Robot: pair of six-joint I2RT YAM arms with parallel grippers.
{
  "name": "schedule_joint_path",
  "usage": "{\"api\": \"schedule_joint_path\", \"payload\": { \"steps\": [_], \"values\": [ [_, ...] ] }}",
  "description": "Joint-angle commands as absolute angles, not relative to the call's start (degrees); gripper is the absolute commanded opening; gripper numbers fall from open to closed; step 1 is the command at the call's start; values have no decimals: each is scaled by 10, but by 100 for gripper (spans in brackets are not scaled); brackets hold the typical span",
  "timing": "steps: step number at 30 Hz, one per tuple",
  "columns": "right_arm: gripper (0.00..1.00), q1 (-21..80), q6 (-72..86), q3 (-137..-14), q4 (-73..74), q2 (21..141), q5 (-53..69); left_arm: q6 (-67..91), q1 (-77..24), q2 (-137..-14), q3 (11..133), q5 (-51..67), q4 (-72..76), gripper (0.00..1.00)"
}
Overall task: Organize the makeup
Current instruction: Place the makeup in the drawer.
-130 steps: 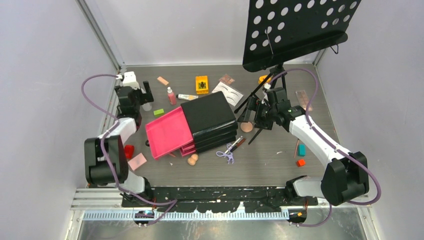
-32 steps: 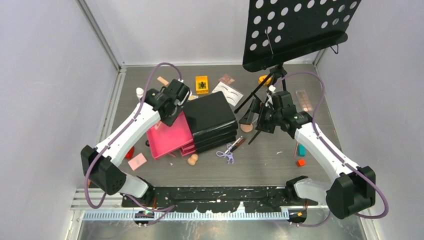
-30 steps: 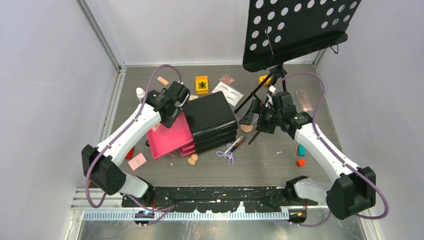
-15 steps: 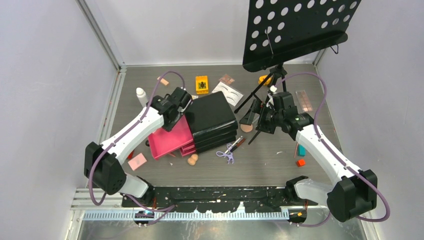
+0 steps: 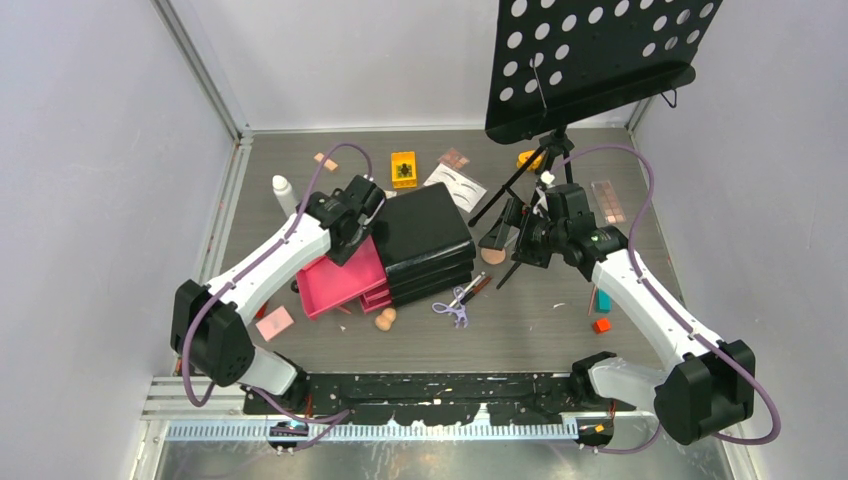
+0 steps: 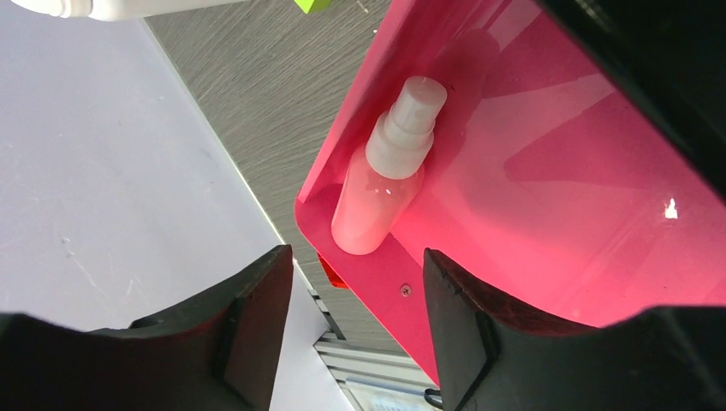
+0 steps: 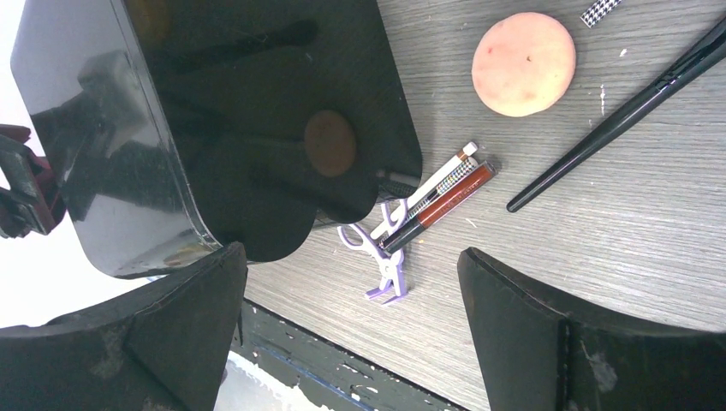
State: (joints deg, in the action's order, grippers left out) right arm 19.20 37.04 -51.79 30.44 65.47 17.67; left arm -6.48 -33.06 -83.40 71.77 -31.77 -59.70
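My left gripper (image 5: 355,215) (image 6: 355,265) hangs over the far end of the pulled-out pink drawer (image 5: 340,275) (image 6: 556,171), jaws open and holding nothing. A small spray bottle (image 6: 385,184) with a white cap lies loose in the drawer's corner, just past the fingertips. My right gripper (image 5: 520,237) (image 7: 351,257) hovers wide open above the table right of the black chest (image 5: 420,235) (image 7: 214,111). Below it lie lilac scissors (image 7: 381,248) (image 5: 452,305), two pencils (image 7: 441,197), a peach sponge (image 7: 523,64) and a black brush (image 7: 616,116).
A white bottle (image 5: 283,190) lies at the far left. A yellow block (image 5: 403,170), eyebrow card (image 5: 455,187) and palettes (image 5: 454,158) (image 5: 607,197) lie behind the chest. The music stand (image 5: 590,60) rises at back right. Sponges (image 5: 386,318) lie before the drawers.
The left gripper has slid a little to the right and nearer over the pink drawer. The right arm has hardly moved.
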Motion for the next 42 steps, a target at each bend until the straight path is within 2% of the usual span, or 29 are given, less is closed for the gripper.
{"api": "schedule_joint_path", "payload": {
  "steps": [1,6,11,14,22,27,33,42],
  "values": [
    [97,195,374,-523,294,636,172,-65,-334,-824,729,-331,-581,61],
    [97,195,372,-522,298,637,171,-66,-334,-769,765,-284,-546,68],
    [97,195,366,-529,306,637,165,-51,-324,-686,770,-229,-449,79],
    [97,196,361,-534,313,636,160,-26,-300,-672,780,-204,-409,81],
    [97,195,352,-546,331,633,146,98,-217,-708,814,-179,-381,81],
    [97,196,342,-571,366,616,110,165,-161,-734,832,-101,-392,83],
    [97,195,345,-589,392,602,46,201,-138,-774,860,-56,-390,89],
    [99,195,369,-618,449,593,-52,269,-133,-836,896,-55,-391,100]
  ]
}}
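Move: The left hand, empty and half open, is just above the pink spray bottle, whose middle is about 2 cm ahead, 1 cm right and 2 cm lower in the open drawer. Apparently next is the floral tube, some 18 cm ahead, 8 cm right and 12 cm down. The green block lies 12 cm ahead, 4 cm left; the white bottle stands 15 cm ahead, 10 cm left. From the right hand the tube is about 19 cm ahead, 31 cm left. Straight up first, the left hand lifts about 15 cm out of the drawer, away from the spray bottle, then swings some 10 cm forward over the drawer's far side, sinking a little. Its fingers open from just over half to full and tip up from steeply down to pointing mostly forward, with a roll. Late on, the right hand drifts 5 cm right and 3 cm up, open. ##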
